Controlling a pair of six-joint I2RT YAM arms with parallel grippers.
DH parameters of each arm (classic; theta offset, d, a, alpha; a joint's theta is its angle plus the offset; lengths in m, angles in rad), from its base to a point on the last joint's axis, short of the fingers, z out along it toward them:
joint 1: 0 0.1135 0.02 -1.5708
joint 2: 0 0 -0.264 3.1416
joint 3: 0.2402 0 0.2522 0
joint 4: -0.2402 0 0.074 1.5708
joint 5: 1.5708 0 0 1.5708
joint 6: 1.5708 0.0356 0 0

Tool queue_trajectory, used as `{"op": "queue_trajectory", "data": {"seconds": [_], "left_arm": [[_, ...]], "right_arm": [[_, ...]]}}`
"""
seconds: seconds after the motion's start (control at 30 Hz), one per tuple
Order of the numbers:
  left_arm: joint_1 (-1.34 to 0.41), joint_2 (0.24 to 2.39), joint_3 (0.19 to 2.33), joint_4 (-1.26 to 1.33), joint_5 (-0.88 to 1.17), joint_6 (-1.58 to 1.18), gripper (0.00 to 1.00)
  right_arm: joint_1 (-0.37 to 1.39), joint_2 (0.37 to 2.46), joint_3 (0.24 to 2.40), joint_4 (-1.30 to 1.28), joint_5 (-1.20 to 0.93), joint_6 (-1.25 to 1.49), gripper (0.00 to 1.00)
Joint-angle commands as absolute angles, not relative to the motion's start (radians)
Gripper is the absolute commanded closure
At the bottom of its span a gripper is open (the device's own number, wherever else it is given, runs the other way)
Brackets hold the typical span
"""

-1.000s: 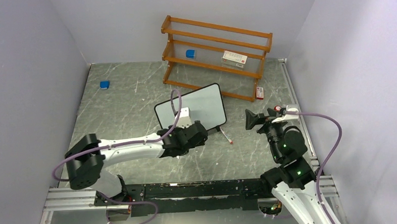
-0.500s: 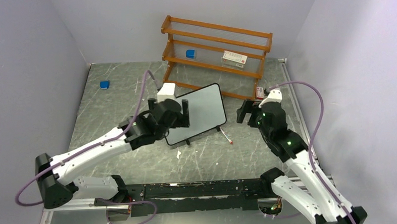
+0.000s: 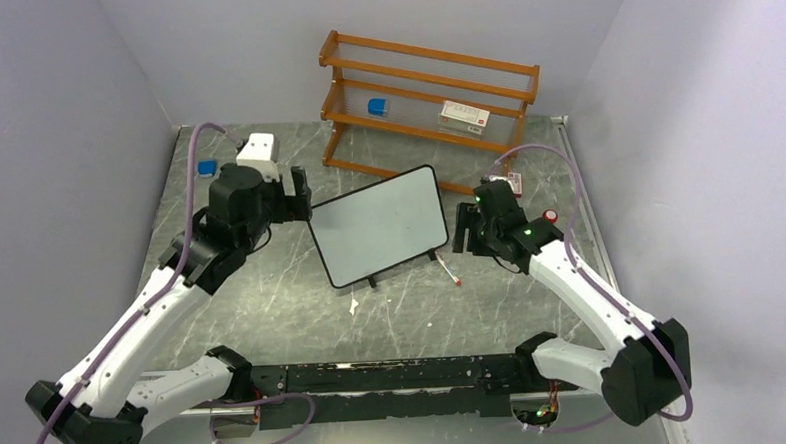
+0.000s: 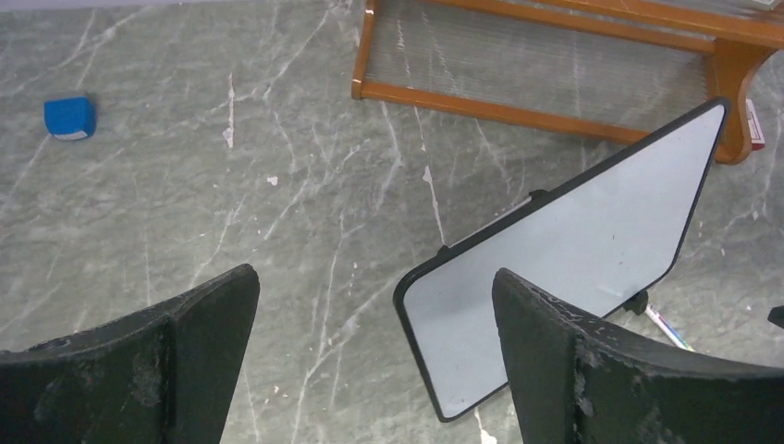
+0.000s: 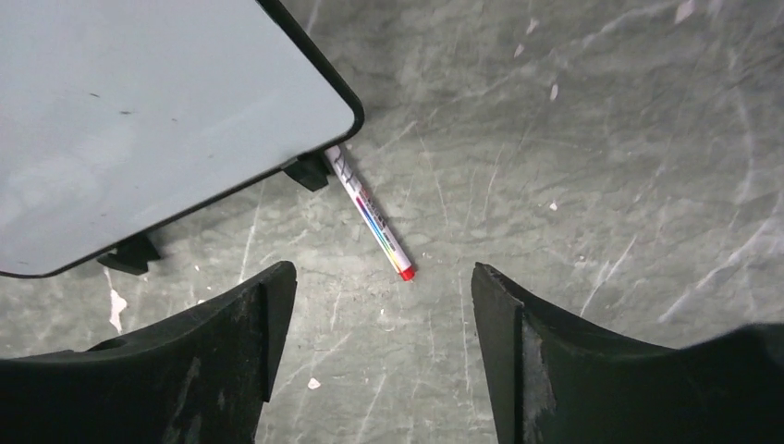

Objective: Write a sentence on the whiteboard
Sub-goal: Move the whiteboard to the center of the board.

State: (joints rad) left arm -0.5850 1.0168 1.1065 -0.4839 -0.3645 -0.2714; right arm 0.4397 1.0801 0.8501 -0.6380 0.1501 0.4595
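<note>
The whiteboard (image 3: 379, 226) stands tilted on small black feet mid-table, its white face blank; it also fills the right of the left wrist view (image 4: 573, 240) and the upper left of the right wrist view (image 5: 157, 102). A white marker with a red tip (image 3: 449, 269) lies on the table by the board's near right corner (image 5: 374, 227). My left gripper (image 3: 296, 194) hovers open just left of the board's far left corner, nothing between its fingers (image 4: 374, 277). My right gripper (image 3: 464, 229) hangs open beside the board's right edge, above the marker (image 5: 384, 268).
A wooden shelf (image 3: 429, 100) stands behind the board, holding a blue block (image 3: 377, 107) and a white-and-red box (image 3: 463, 116). A small red-and-white box (image 3: 513, 184) leans at its right foot. Another blue block (image 3: 207, 168) lies far left. Grey walls enclose the table.
The left arm swung from the board's near side up to its far left, jaws opening wider. The right arm reached out leftward to the board's right edge, its jaws narrowing slightly.
</note>
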Motion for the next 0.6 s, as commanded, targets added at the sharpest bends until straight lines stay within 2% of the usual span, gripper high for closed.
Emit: {"op": "queue_trajectory", "data": {"seconds": [0.0,0.13,0.27,0.43,0.57], "left_arm": [[-0.57,0.917,1.017,-0.362,-0.332,-0.136,0.01],[-0.561,0.843,0.92,-0.277,-0.336,-0.076,0.01],[-0.537,0.796,0.848,-0.244,-0.342,-0.059,0.01],[-0.532,0.767,0.825,-0.242,-0.404,-0.054,0.01],[-0.512,0.754,0.817,-0.242,-0.422,-0.057,0.01]], "right_arm": [[0.447,1.145,0.852,-0.639,0.101,0.464,0.29],[0.449,1.234,0.82,-0.584,0.086,0.461,0.38],[0.462,1.3,0.804,-0.532,0.081,0.468,0.41],[0.488,1.36,0.782,-0.477,0.098,0.485,0.45],[0.497,1.405,0.768,-0.441,0.126,0.493,0.54]]}}
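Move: The marker's middle lies some 3 cm ahead of my right hand, 5 cm to its left and about 11 cm below, the far part hidden under the whiteboard's near right corner. The whiteboard's middle is about 11 cm ahead and 20 cm left of my right hand, 8 cm lower; a red-capped bottle stands roughly 9 cm ahead and 18 cm right, also lower. From my left hand the marker is about 32 cm right, 5 cm back and 27 cm down. I lower my right hand about 8 cm toward the bare near part of the marker, easing some 2 cm to the left as it sinks, tipping the fingers about 10 degrees further down and narrowing them to roughly half open, still clear of the marker. Meanwhile my empty left hand draws off leftward from the whiteboard, about 4 cm, sinking and backing slightly, its wide-open fingers tipping up a little. ##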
